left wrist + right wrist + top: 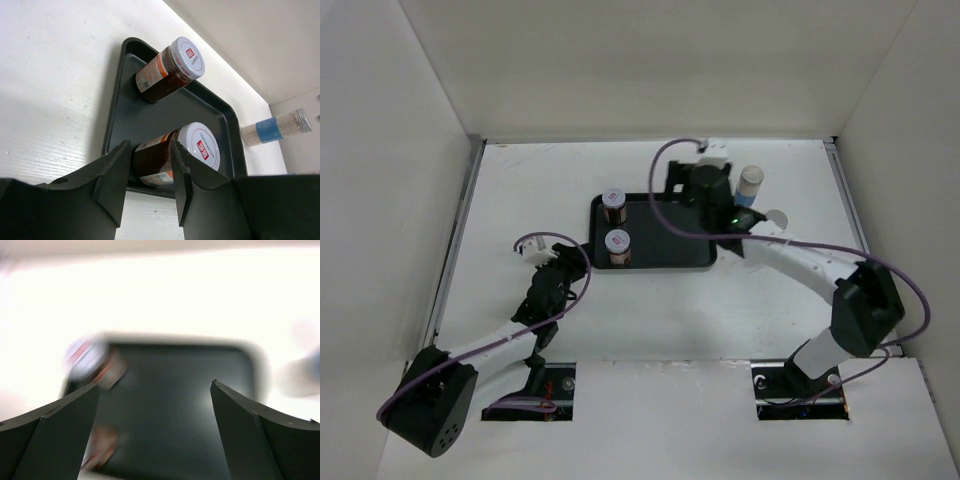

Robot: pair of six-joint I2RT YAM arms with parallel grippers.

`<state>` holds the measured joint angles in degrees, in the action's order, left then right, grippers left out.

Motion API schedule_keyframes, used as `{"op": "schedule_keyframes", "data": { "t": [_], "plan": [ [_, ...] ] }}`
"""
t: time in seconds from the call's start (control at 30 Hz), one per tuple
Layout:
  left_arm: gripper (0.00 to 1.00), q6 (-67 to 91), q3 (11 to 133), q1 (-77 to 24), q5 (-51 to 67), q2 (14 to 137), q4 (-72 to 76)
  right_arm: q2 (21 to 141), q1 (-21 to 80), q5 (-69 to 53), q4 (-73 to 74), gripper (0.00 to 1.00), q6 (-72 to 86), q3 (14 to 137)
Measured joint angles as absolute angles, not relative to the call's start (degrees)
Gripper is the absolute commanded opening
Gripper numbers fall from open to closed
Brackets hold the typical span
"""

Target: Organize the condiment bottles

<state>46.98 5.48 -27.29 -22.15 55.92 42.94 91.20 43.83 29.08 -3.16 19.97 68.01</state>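
Two short dark-brown condiment bottles with red-marked white lids stand on the left half of the black tray (pixel 670 240), one at the far side (pixel 613 205) and one at the near side (pixel 618 248). A taller pale bottle with a blue band (pixel 750 183) stands on the table just right of the tray. My left gripper (pixel 563 260) is above the table off the tray's near-left corner, apart from the near brown bottle (pixel 165 157). Its jaws stand a narrow gap apart and hold nothing. My right gripper (pixel 698 190) hovers over the tray's far right part, wide open and empty (pixel 154 385).
A pale round top (pixel 776 218) shows beside the right forearm, right of the tray; I cannot tell what it is. White walls close in the table at the left, back and right. The right wrist view is blurred.
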Motion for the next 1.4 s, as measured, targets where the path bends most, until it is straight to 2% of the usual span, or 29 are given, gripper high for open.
{"op": "schedule_keyframes", "data": {
  "t": [0.13,0.23,0.53,0.6,0.73,0.8,1.07,1.23,1.4],
  "plan": [
    [0.36,47.0,5.5,-27.4,-22.0,56.6,42.9,87.3,29.3,31.8,-3.8,1.00,17.5,67.8],
    [0.36,47.1,5.5,-27.4,-22.0,56.9,42.9,88.6,23.0,33.8,-2.7,1.00,15.3,67.9],
    [0.37,47.2,5.5,-27.6,-21.9,58.1,43.1,101.5,16.4,31.1,4.3,1.00,12.5,75.1],
    [0.37,47.2,5.5,-27.6,-21.9,58.4,43.2,103.3,15.7,30.5,5.1,0.92,12.4,76.6],
    [0.37,47.2,5.5,-27.6,-21.8,58.7,43.2,105.0,15.3,29.5,5.7,0.64,12.1,78.5],
    [0.37,47.2,5.5,-27.6,-21.8,58.7,43.1,104.9,15.1,29.1,5.7,0.55,12.5,78.6],
    [0.37,47.2,5.5,-27.6,-21.8,59.2,43.3,98.8,17.5,29.8,6.0,0.54,10.7,76.3],
    [0.37,47.2,5.5,-27.6,-21.7,59.8,43.2,94.4,26.0,30.9,2.9,0.55,9.2,76.4],
    [0.37,47.2,5.5,-27.5,-21.4,59.8,43.2,97.6,34.9,29.6,-0.1,0.55,9.3,78.1]
  ]
}}
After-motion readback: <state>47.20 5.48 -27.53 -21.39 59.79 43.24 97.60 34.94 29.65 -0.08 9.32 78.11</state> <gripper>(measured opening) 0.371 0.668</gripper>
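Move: The far blue-label bottle, which I go for, stands about 11 cm ahead of my empty, open right hand, some 22 cm to its right and 10 cm lower. The second bottle is roughly level with this hand and 26 cm to its right. The tray's middle lies 4 cm ahead, 3 cm left and 17 cm down; the far jar is 6 cm ahead, 13 cm left. From my left hand, the far bottle is about 20 cm ahead and 39 cm right, near its height. I sweep my open right hand from above the tray about 22 cm right and 11 cm forward, turning clockwise some 25 degrees and dipping at the end onto the far bottle. The fingers close on its upper part; then I lift it about 8 cm and carry it some 17 cm left and a little back over the tray, turning the wrist back most of the way. ##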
